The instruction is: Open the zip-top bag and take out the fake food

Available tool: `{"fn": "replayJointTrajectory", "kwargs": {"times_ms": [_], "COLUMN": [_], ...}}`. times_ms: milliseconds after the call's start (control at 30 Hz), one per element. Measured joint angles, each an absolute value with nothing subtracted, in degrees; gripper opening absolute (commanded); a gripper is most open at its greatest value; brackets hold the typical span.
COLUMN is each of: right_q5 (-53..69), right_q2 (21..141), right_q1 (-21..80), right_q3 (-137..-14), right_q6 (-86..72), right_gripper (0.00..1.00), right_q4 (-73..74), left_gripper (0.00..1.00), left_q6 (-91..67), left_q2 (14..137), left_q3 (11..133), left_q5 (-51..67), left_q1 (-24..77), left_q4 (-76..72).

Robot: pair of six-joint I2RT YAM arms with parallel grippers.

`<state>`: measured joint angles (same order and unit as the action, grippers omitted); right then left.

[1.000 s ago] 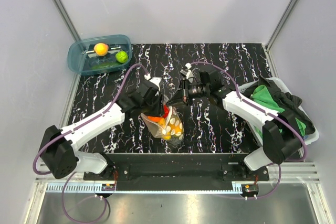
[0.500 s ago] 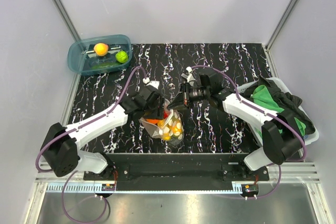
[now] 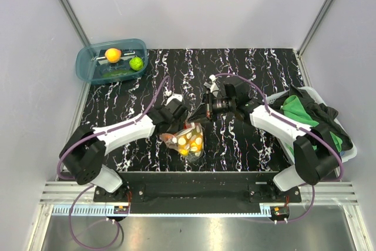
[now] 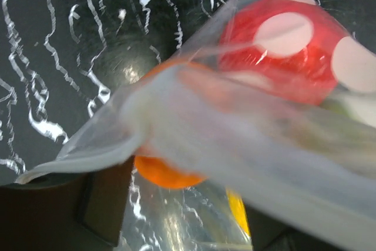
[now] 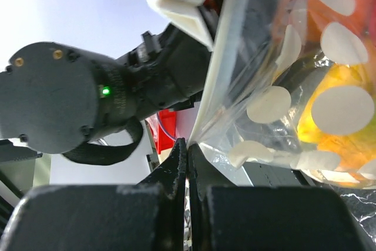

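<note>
The zip-top bag hangs crumpled over the marbled table, clear with pale dots. My right gripper is shut on its upper edge; the right wrist view shows the closed fingertips pinching the bag's rim. My left gripper is at the bag's left side. Its dark fingers stand wide apart with bag film over and between them. Fake food shows inside the bag: a red piece, an orange one, a yellow one. An orange fruit and a lime green one lie in the tub.
The blue translucent tub stands at the back left corner. A white bin at the right edge holds a green cloth and dark fabric. Grey walls enclose the table on three sides.
My left gripper's jaws have spread wider and that arm has swung nearer and lower. The bag has sagged down and bunched up. The right gripper has kept its pinch in place.
</note>
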<state>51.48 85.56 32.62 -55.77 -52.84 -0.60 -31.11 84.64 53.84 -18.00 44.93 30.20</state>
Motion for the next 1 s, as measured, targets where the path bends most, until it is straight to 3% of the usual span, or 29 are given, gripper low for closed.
{"fn": "replayJointTrajectory", "kwargs": {"times_ms": [33,133,333,367,1000], "right_q5": [51.46,51.03,51.07,51.09,49.58], "right_q2": [85.56,85.49,84.38,84.14,81.49], "right_q1": [32.62,32.58,32.56,32.53,30.41], "right_q3": [-55.66,-55.31,-55.20,-55.20,-52.21], "right_q6": [-52.80,-52.62,-51.31,-50.89,-43.22], "right_gripper": [0.00,0.00,0.00,0.00,0.00], "right_q4": [-0.60,-0.32,0.01,0.38,7.20], "left_gripper": [0.47,0.29,0.10,0.00,0.00], "left_q6": [-30.85,-29.45,-28.47,-28.47,-27.44], "left_q2": [85.43,87.05,86.08,85.41,59.83], "left_q3": [53.84,54.52,54.68,54.65,52.36], "left_q5": [-17.89,-17.54,-14.81,-14.06,5.30], "left_q1": [44.93,45.12,45.01,45.01,45.01], "left_q4": [29.63,27.51,27.64,27.92,26.30]}}
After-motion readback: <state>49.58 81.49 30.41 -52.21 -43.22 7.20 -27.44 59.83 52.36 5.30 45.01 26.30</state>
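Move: The orange ball sits just under the left hand's open fingers, around 1 cm ahead, 1 cm to the right and 2 cm below, with bag film draped around it. The red food lies some 4 cm ahead and 7 cm right of that hand; yellow food about 3 cm back and 7 cm right, both 3 cm lower. From the right hand, pinching the bag's rim, the ball is roughly 4 cm ahead, 7 cm left and 16 cm down. Dipping about 1 cm forward and down, the left hand closes its fingers on the orange ball, then lifts it some 13 cm while drawing back and to the right, rolling its left side down and turning clockwise, about 35 degrees in all. The right hand keeps its pinch on the bag's rim and eases a few centimetres right and down. ##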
